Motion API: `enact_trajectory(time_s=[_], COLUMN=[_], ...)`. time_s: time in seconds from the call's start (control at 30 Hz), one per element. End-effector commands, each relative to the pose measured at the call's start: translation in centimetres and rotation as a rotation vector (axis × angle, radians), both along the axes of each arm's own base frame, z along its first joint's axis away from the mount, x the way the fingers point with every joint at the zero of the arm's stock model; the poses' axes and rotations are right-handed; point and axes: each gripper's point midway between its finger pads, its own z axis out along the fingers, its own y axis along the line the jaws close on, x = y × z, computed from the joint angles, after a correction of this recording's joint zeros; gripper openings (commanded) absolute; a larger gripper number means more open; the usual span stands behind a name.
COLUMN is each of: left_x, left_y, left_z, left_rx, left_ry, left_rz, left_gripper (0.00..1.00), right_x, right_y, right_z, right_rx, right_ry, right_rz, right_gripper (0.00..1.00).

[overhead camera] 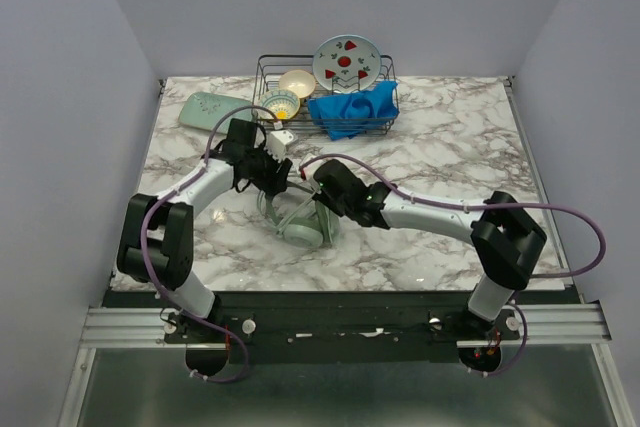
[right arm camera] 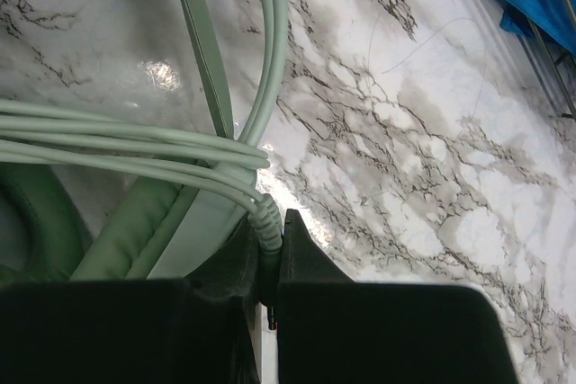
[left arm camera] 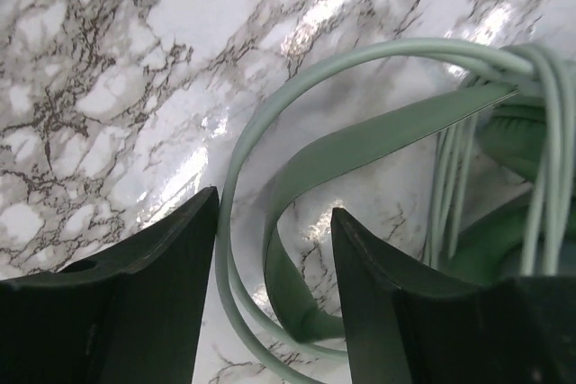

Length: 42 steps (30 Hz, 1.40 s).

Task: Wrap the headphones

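Note:
The pale mint-green headphones [overhead camera: 303,232] lie on the marble table [overhead camera: 450,137] between my two arms. My left gripper [overhead camera: 283,180] hangs over them, open. In the left wrist view, a loop of the thin cable [left arm camera: 270,105] and the flat headband [left arm camera: 378,141] pass between its spread fingers [left arm camera: 171,258] without being pinched. My right gripper [right arm camera: 270,215] is shut on the cable's plug end [right arm camera: 265,222]. From there several cable strands [right arm camera: 135,146] run left across the headband [right arm camera: 202,51] and a padded ear cup [right arm camera: 36,213].
A wire dish rack [overhead camera: 270,72] at the back holds a patterned plate [overhead camera: 346,63], two small bowls [overhead camera: 296,82] and a blue cloth [overhead camera: 350,109]. A flat mint-green tray [overhead camera: 212,110] lies to the left of the rack.

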Motion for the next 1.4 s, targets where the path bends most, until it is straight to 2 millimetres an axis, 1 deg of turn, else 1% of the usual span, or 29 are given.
enact_trajectory(time_s=[0.0,0.07,0.17,0.2,0.23,0.3,0.33,0.4,0.43,0.53,0.6,0.67,0.7,0.73,0.8,0.9,1.0,1.03,1.07,1.1,1.17,1.2,1.23,1.3,1.33,1.37], left_x=[-0.1,-0.3,-1.4,-1.7,-2.3,-3.1,-3.7,-4.1,-4.7,-5.0,-4.6,-4.7,-5.3,-5.3,-5.4,-5.0,-4.3,-4.0,-4.1,-4.1,-4.2,-4.1,-4.3,-4.4,-4.5,-4.5], left_y=[-2.0,-1.8,-2.6,-2.8,-3.2,-3.7,-3.9,-4.3,-4.8,-5.3,-5.3,-5.6,-6.0,-6.2,-6.5,-6.5,-6.2,-6.1,-6.1,-6.2,-6.2,-6.2,-6.1,-6.0,-6.0,-6.0], left_z=[5.1,6.5,7.8,8.1,8.3,8.3,8.0,7.1,6.4,5.2,4.7,4.7,4.7,4.6,4.1,3.4,2.4,2.4,2.2,1.9,1.6,1.4,1.2,1.1,1.1,1.1], left_rx=[-0.236,-0.287,-0.363,-0.376,-0.410,-0.438,-0.448,-0.429,-0.415,-0.372,-0.358,-0.373,-0.393,-0.387,-0.358,-0.315,-0.272,-0.268,-0.267,-0.265,-0.261,-0.257,-0.252,-0.246,-0.244,-0.241], left_ry=[0.004,-0.004,-0.005,-0.002,0.017,0.041,0.061,0.075,0.083,0.088,0.090,0.101,0.120,0.120,0.114,0.099,0.097,0.097,0.103,0.113,0.119,0.120,0.121,0.126,0.125,0.122], left_rz=[-0.049,-0.056,-0.113,-0.120,-0.144,-0.168,-0.181,-0.188,-0.210,-0.216,-0.198,-0.213,-0.239,-0.243,-0.246,-0.231,-0.186,-0.181,-0.182,-0.184,-0.185,-0.185,-0.189,-0.192,-0.193,-0.195], left_gripper=[0.61,0.59,0.53,0.51,0.49,0.48,0.49,0.52,0.56,0.58,0.57,0.53,0.52,0.48,0.45,0.40,0.29,0.25,0.24,0.23,0.23,0.22,0.22,0.22,0.22,0.23], right_x=[-0.2,-0.4,-0.4,-0.4,-0.3,-0.2,-0.1,0.0,0.0,0.0,0.0,-0.1,-0.1,-0.2,-0.1,-0.1,-0.2,-0.1,0.0,0.0,0.2,0.3,0.3,0.4,0.3,0.3], right_y=[1.1,1.2,1.7,1.8,2.0,2.3,2.2,2.5,2.5,2.6,2.6,2.5,2.5,2.5,2.5,2.6,2.6,2.5,2.6,2.5,2.4,2.3,2.1,1.9,1.3,1.1], right_z=[-1.5,-1.8,-1.8,-1.8,-1.8,-1.7,-1.9,-1.9,-2.0,-2.2,-2.3,-2.5,-2.6,-2.7,-2.8,-2.8,-2.8,-2.7,-2.6,-2.6,-2.3,-2.2,-2.1,-1.5,-1.6,-1.0], right_rx=[0.035,0.043,0.073,0.079,0.087,0.096,0.095,0.102,0.102,0.102,0.110,0.112,0.112,0.111,0.111,0.116,0.121,0.123,0.128,0.130,0.137,0.143,0.142,0.153,0.141,0.147], right_ry=[0.038,0.047,0.047,0.048,0.049,0.047,0.046,0.044,0.046,0.051,0.052,0.057,0.057,0.059,0.059,0.058,0.060,0.057,0.053,0.050,0.039,0.032,0.025,0.008,0.004,-0.010], right_rz=[0.024,0.030,0.038,0.042,0.042,0.046,0.041,0.046,0.046,0.048,0.044,0.043,0.043,0.039,0.039,0.040,0.038,0.033,0.029,0.026,0.011,0.005,-0.004,-0.015,-0.024,-0.029], right_gripper=[0.01,0.01,0.01,0.01,0.01,0.01,0.01,0.01,0.01,0.01,0.01,0.01,0.01,0.01,0.01,0.01,0.01,0.01,0.02,0.04,0.17,0.26,0.44,0.52,0.59,0.63])
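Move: The wrapped cable bundle that the left hand goes for lies about 6 cm to its right, 5 cm back and 2 cm higher. The plug, already in the right fingers, is some 10 cm right of the left hand and 3 cm back; the near ear cup is about 6 cm right, 9 cm back and slightly lower. From the right hand the bundle is 4 cm left and 2 cm back, level. Left hand arcs up, about 8 cm right-back and down to pinch the cable wraps; right fingers release the plug. ##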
